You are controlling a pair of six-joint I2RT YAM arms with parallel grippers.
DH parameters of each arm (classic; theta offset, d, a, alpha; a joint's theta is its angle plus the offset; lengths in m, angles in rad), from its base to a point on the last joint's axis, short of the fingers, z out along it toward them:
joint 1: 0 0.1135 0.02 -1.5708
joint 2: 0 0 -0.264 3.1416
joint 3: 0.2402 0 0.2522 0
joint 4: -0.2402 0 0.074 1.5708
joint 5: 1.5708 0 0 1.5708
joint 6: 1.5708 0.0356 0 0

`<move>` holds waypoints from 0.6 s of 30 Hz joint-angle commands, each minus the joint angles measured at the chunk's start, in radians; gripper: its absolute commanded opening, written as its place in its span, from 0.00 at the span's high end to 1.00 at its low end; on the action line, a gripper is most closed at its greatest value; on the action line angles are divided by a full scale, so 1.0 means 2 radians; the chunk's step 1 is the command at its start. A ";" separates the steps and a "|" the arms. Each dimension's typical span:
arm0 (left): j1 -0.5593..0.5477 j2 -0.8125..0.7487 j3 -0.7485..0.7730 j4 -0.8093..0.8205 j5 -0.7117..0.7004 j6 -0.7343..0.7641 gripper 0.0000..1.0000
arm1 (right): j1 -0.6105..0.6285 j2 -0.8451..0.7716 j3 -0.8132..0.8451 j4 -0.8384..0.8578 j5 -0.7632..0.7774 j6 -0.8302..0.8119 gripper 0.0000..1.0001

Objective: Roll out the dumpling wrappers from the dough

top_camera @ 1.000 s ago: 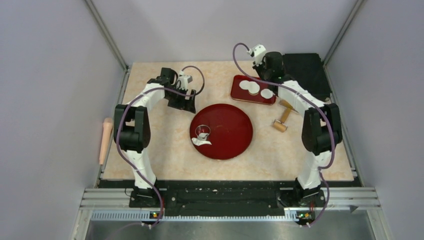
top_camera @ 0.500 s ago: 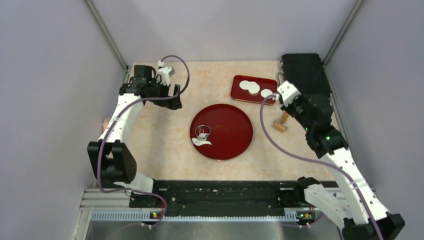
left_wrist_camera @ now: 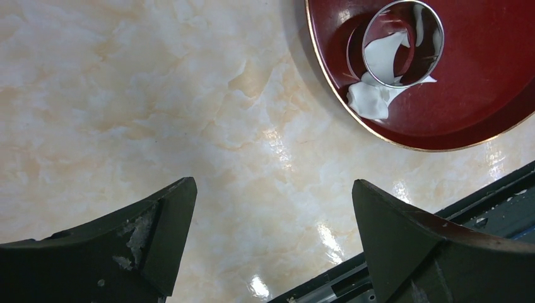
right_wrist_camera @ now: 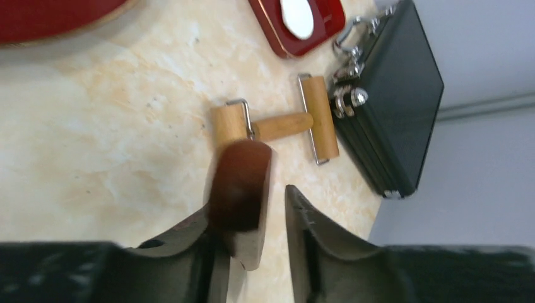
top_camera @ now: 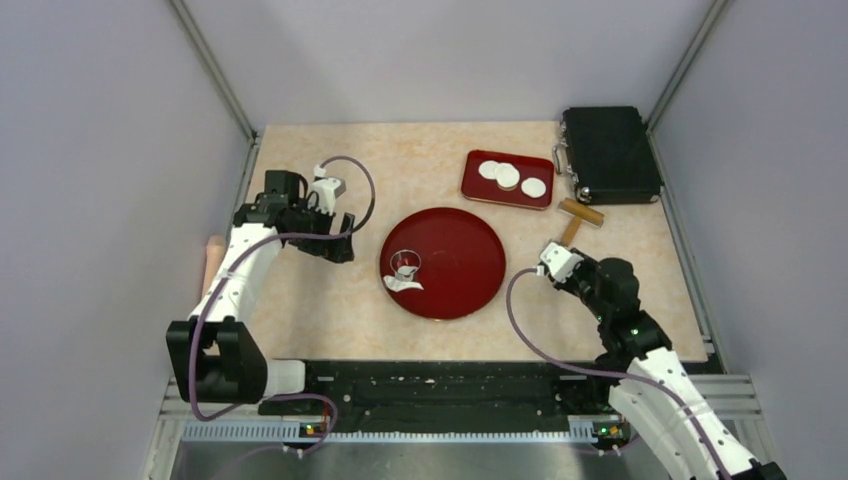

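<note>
Three round white dumpling wrappers [top_camera: 508, 177] lie on the rectangular red tray [top_camera: 475, 190]; one wrapper [right_wrist_camera: 296, 16] shows in the right wrist view. A ragged white scrap of dough [top_camera: 405, 285] [left_wrist_camera: 372, 98] lies under and inside the metal ring [top_camera: 404, 264] [left_wrist_camera: 357, 50] on the left of the round red plate [top_camera: 460, 260] [left_wrist_camera: 479, 82]. My left gripper [top_camera: 335, 238] [left_wrist_camera: 272, 183] hangs wide open and empty over bare table left of the plate. My right gripper [top_camera: 548, 258] [right_wrist_camera: 274, 183] hovers right of the plate, its jaws a narrow gap apart with a dark brown handle between them.
A wooden roller [top_camera: 577, 215] [right_wrist_camera: 281, 126] lies just beyond my right gripper, beside a black case [top_camera: 610, 155] [right_wrist_camera: 391, 101] at the far right. A pink rolling pin [top_camera: 212, 275] lies along the table's left edge. A dark rail [left_wrist_camera: 492, 202] borders the near edge.
Both arms have pulled back from the far side. The left gripper has come nearer, beside the plate's left edge. The right gripper has left the tray for the plate's right side.
</note>
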 commanded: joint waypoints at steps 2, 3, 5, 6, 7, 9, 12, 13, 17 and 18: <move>0.007 -0.028 0.001 0.018 0.002 0.015 0.01 | 0.004 -0.056 0.010 -0.063 -0.111 0.000 0.46; 0.007 -0.030 0.000 0.018 0.003 0.014 0.01 | 0.004 -0.060 0.013 -0.078 -0.126 -0.004 0.38; 0.018 -0.033 -0.003 0.021 0.006 0.013 0.01 | 0.004 -0.061 0.027 -0.116 -0.157 -0.015 0.14; 0.023 -0.035 -0.004 0.023 0.007 0.012 0.01 | 0.004 -0.061 0.037 -0.137 -0.172 -0.017 0.09; 0.025 -0.037 -0.003 0.025 0.008 0.010 0.01 | 0.004 -0.060 0.051 -0.159 -0.187 -0.017 0.06; 0.026 -0.041 -0.001 0.027 0.011 0.009 0.01 | 0.004 -0.058 0.085 -0.197 -0.216 -0.006 0.02; 0.026 -0.049 0.007 0.027 0.013 0.009 0.01 | 0.004 -0.053 0.159 -0.241 -0.249 0.033 0.01; 0.026 -0.052 0.010 0.026 0.017 0.015 0.01 | 0.004 -0.052 0.180 -0.249 -0.256 0.050 0.01; 0.026 -0.061 0.036 0.006 0.032 0.024 0.01 | 0.004 -0.054 0.251 -0.248 -0.265 0.148 0.01; 0.026 -0.064 0.045 0.002 0.030 0.015 0.01 | 0.004 -0.056 0.265 -0.239 -0.266 0.177 0.01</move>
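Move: The right hand still holds the scraper; the bare table where it is to go lies roughly 4 cm back, 3 cm to the left and 12 cm below that hand. The rolling pin is about 11 cm ahead and 1 cm left; the red plate's middle is some 28 cm left and 3 cm ahead, both also well below. From the empty left hand, the put-down spot is about 46 cm to the right, 6 cm back and 13 cm below. Backing away and to the left at nearly the same height, the right hand opens its fingers wide and lets go of the scraper between plate and rolling pin. It then climbs about 10 cm, still easing back and left, having drawn back some 7 cm in all and turned roughly 20 degrees counter-clockwise. The left hand, empty and open, rises just under 3 cm. ##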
